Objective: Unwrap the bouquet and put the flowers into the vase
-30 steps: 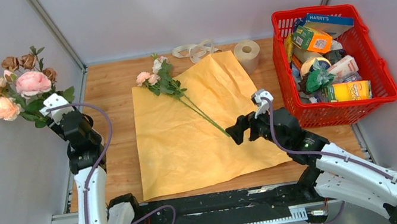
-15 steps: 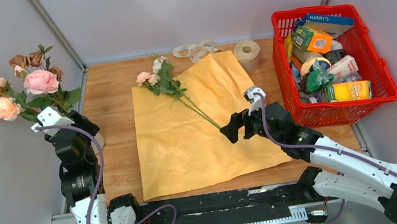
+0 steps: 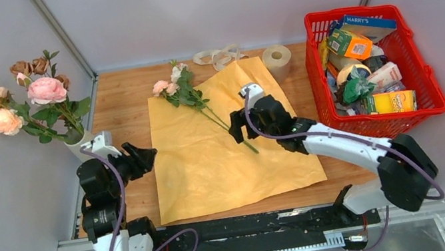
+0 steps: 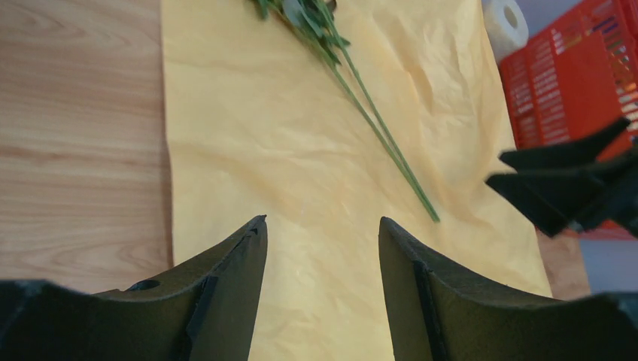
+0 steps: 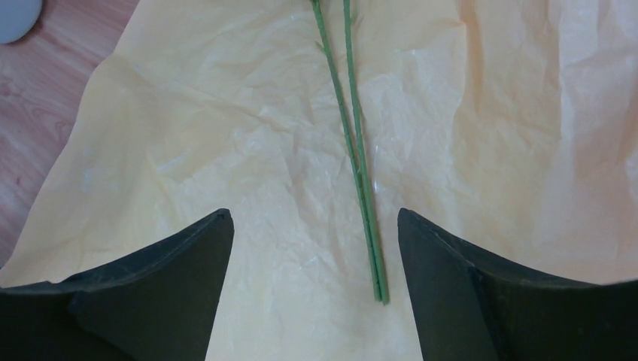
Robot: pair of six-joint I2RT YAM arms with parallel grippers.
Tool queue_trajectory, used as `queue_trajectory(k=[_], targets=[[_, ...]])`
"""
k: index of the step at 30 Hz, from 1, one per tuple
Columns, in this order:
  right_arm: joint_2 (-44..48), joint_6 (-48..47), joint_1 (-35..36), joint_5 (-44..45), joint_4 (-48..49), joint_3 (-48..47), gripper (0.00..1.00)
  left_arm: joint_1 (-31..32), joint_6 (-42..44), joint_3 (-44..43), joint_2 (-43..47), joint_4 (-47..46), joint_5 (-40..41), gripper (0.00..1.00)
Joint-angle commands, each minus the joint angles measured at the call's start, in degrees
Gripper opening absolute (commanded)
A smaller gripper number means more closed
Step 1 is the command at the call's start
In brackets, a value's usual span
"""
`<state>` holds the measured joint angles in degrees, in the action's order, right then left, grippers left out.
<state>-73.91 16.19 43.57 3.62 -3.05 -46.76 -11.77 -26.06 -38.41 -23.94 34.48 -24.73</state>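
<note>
The vase (image 3: 81, 146) stands at the table's left edge and holds several pink, peach and brown flowers (image 3: 39, 94). Two more flowers (image 3: 177, 89) lie on the spread yellow-tan paper (image 3: 213, 167), their thin green stems (image 5: 353, 143) running toward the near right. My right gripper (image 3: 237, 128) hovers open over the stem ends, which sit between its fingers, nearer the right one (image 5: 451, 278). My left gripper (image 3: 144, 158) is open and empty beside the vase, over the paper's left edge (image 4: 169, 150). The paper shows between its fingers (image 4: 233, 293).
A red basket (image 3: 424, 76) full of packaged goods stands at the right. A toilet paper roll (image 3: 277, 59) and a loose beige ribbon (image 3: 219, 55) lie at the back of the wooden table (image 3: 121, 101). Grey walls close in on both sides.
My left gripper has let go of the flowers now standing in the vase, dropped away from them and swung right toward the paper. My right gripper moved farther back over the lying stems.
</note>
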Motion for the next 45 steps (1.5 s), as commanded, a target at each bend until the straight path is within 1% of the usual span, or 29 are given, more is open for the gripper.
queue_trajectory(k=[1, 4, 6, 7, 8, 12, 15, 17, 19, 22, 23, 34, 36, 39, 42, 45], targets=[[-8.6, -5.2, -0.2, 3.1, 4.6, -8.0, 0.79, -0.3, -3.2, 0.9, 0.4, -2.9, -12.2, 0.64], [-15.5, -6.3, -0.6, 4.6, 4.8, -12.1, 0.69, -0.4, -3.1, 0.2, -1.9, -3.9, -13.2, 0.64], [-19.6, -6.8, -1.0, 4.7, 4.8, -14.7, 0.59, -0.3, -4.3, 0.4, -5.4, -6.1, -15.0, 0.63], [-21.8, -6.9, -1.0, 4.7, 4.8, -16.3, 0.54, -0.3, -5.0, 0.9, -6.3, -8.9, -17.1, 0.63], [-23.9, -6.8, -1.2, 4.7, 4.8, -17.4, 0.5, -0.3, -5.1, 1.1, -7.9, -11.1, -17.5, 0.62], [-30.5, -7.0, -1.5, 6.5, 4.8, -20.1, 0.39, -0.3, -1.2, 0.0, -13.2, -11.5, -18.9, 0.62], [-34.8, -7.6, -1.9, 7.8, 4.5, -21.7, 0.3, 0.3, 1.4, 0.8, -15.0, -10.7, -17.0, 0.62], [-36.0, -7.7, -2.3, 7.9, 4.3, -21.9, 0.28, 1.0, 1.5, 3.2, -14.1, -11.1, -14.1, 0.62], [-36.5, -7.7, -2.5, 7.5, 4.3, -21.8, 0.28, 1.7, -0.3, 4.9, -12.0, -13.1, -13.1, 0.62], [-37.1, -7.9, -2.6, 6.7, 4.3, -21.4, 0.28, 2.1, -0.1, 5.3, -10.6, -14.2, -13.3, 0.61], [-37.3, -7.8, -2.6, 6.3, 4.3, -21.2, 0.28, 2.2, 0.0, 5.0, -10.6, -13.9, -12.4, 0.61], [-39.2, -8.0, -2.7, 5.0, 4.1, -21.1, 0.28, 2.6, 0.3, 4.8, -11.5, -13.4, -12.1, 0.61], [-39.6, -8.1, -2.7, 5.3, 4.1, -21.3, 0.25, 2.6, 0.3, 4.8, -11.6, -13.2, -12.0, 0.61], [-39.6, -8.4, -2.7, 5.3, 3.9, -21.7, 0.1, 2.7, 0.4, 4.7, -11.7, -12.9, -11.8, 0.61], [-37.7, -8.4, -2.8, 6.6, 3.8, -21.7, 0.0, 2.8, 0.6, 4.5, -12.0, -12.7, -11.5, 0.61], [-34.6, -8.5, -2.9, 6.5, 3.7, -22.2, 0.0, 2.8, 0.8, 4.1, -12.3, -12.1, -11.0, 0.62]])
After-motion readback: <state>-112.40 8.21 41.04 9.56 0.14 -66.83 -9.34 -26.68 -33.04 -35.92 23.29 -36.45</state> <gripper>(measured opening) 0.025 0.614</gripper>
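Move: The white flower's stem, at the spot to be gripped, lies about 10 cm ahead of the right hand, 3 cm left and 13 cm below. The pink flowers' stem runs just back and left of it, 9 cm ahead and 4 cm left of the hand; the cut stem ends lie 3 cm ahead and 3 cm right, the pink heads some 27 cm ahead and 20 cm left. From the left hand the gripping spot is roughly 16 cm ahead, 26 cm right and 21 cm below. Lower the right gripper about 13 cm while reaching 10 cm forward and slightly left to the white flower's stem, rolling its left side down some 20 degrees and part-closing the fingers on the way; pause low over the paper, then pinch that one stem. Ease the open left gripper a few centimetres right, down and slightly forward, then hold it still. ##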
